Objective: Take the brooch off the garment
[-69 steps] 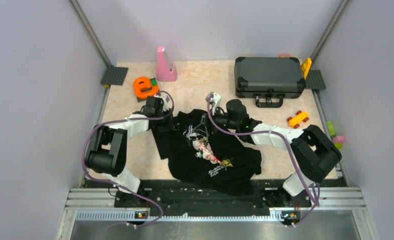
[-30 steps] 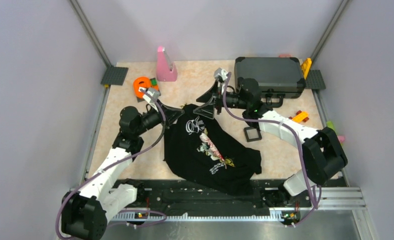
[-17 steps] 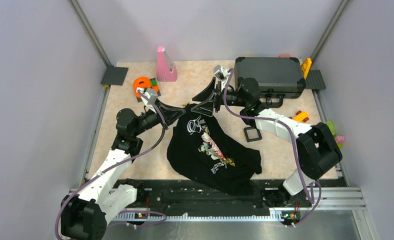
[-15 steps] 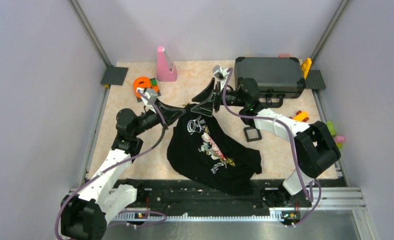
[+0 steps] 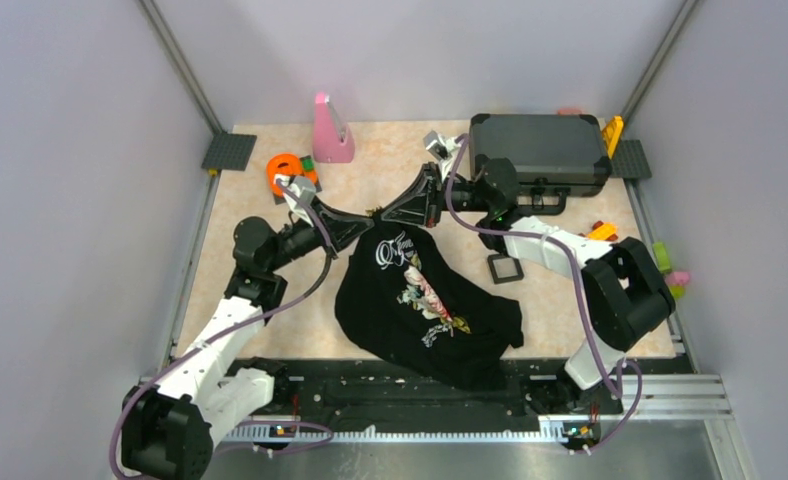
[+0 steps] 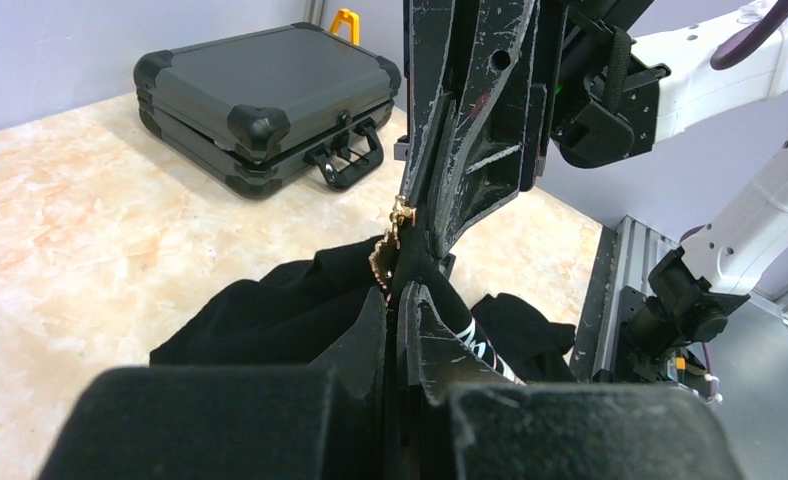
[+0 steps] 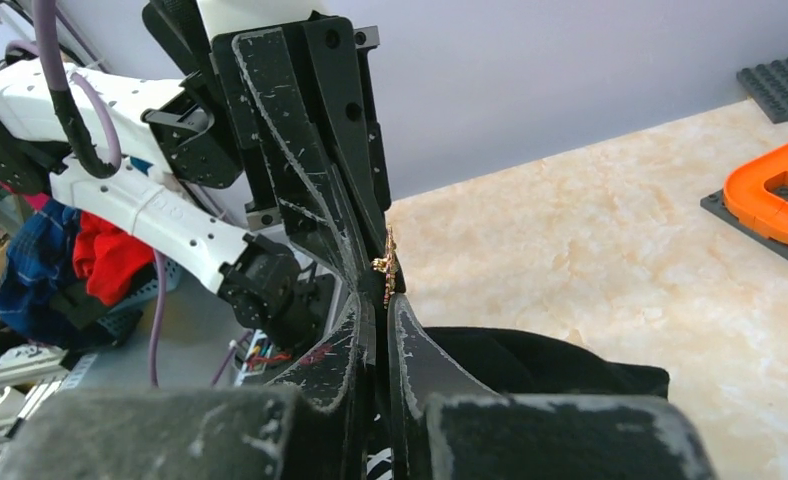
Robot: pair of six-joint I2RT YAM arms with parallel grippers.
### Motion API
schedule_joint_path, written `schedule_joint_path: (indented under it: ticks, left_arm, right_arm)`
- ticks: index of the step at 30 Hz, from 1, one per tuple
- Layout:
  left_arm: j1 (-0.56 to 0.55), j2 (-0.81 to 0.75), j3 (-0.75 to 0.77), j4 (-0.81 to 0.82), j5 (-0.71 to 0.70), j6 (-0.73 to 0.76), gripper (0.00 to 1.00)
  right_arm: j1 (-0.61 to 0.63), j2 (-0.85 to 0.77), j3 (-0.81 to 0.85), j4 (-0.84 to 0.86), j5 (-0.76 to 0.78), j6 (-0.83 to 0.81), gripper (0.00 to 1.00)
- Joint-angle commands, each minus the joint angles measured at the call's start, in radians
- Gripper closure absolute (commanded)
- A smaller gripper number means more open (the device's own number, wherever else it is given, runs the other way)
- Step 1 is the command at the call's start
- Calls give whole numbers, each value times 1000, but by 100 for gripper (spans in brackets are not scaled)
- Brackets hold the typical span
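Observation:
The garment (image 5: 420,300) is a black T-shirt with white script and a floral print; its lower part lies on the table and its top edge is held up. My left gripper (image 5: 363,223) and right gripper (image 5: 390,212) meet tip to tip there, each shut on a pinch of black cloth. The brooch (image 6: 388,240), a tiny gold ornament, hangs on the cloth right at the two sets of tips. It also shows in the right wrist view (image 7: 384,268). I cannot make it out between the grippers from above.
A dark grey hard case (image 5: 538,150) stands at the back right and also shows in the left wrist view (image 6: 260,90). A small black square frame (image 5: 505,268) lies right of the shirt. An orange piece (image 5: 288,172), a pink block (image 5: 330,130) and an orange toy (image 5: 600,233) are around.
Both grippers took the shirt's top edge and raised it off the heap. In the last half second the right gripper has moved left, closing up on the left gripper.

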Motion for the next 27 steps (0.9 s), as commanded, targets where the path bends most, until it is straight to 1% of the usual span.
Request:
schedule_joint_path:
  ticks: [1,2,3,4,5,7,8,11,17,19,22,25,27]
  left_arm:
    - [-6,11,18,38,-15,-34,98]
    - [-5,9,15,24,-10,-47,83]
    - [-5,-1,9,16,-8,-62,74]
    - [-5,-14,-4,14,-7,-83,70]
    - [-5,-27,-20,26,-1,-103,67]
    - [-5,-53,-55,63,7,-143,65]
    - [-5,-66,-68,65,10,-151,65]
    - [-4,-102,-81,55,34,-157,64]
    - [-5,-150,-51,26,89,-130,70]
    - [-5,-141,-32,11,108,-123,73]
    - [-5,-99,-1,13,168,-130,72]
    - [-8,-41,6,119,261,-190,69]
    - [-11,-20,8,166,283,-220,67]
  right_arm:
    - [4,-4,54,38,-72,3,100]
    - [-2,-4,67,6,-85,-9,100]
    - [-7,-1,79,-30,-105,-23,100]
    - [-13,-1,91,-66,-123,-39,100]
    - [-16,-5,97,-101,-135,-54,100]
    - [-20,-26,85,-190,-146,-104,100]
    - [-20,-53,77,-236,-141,-158,100]
    - [-19,-116,43,-333,-131,-242,100]
    - [-15,-194,31,-470,-160,-316,100]
    - [-7,-212,41,-530,-162,-361,100]
    - [12,-223,77,-637,-160,-432,100]
    - [28,-210,128,-741,-148,-487,100]
    - [38,-203,147,-777,-146,-510,100]
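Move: Just beyond the left fingertips, the brooch on the garment lies about 2 cm forward and 2 cm right of the left hand, roughly 1 cm higher. From the right hand it is some 2 cm left, level front to back, about 1 cm higher. The garment's white lettering hangs about 5 cm back and 4 cm right of the left hand, some 10 cm lower; the orange toy is on the table about 14 cm forward, 16 cm left and 27 cm below. Keeping its pinch on the cloth beside the brooch, the right hand draws back about 5 cm and some 2.5 cm right, its fingers tipping down roughly 10 degrees. The left hand opens about a third, lets go of the garment and follows back some 4.5 cm, turning about 10 degrees clockwise late on, so its parted fingers face the brooch. ##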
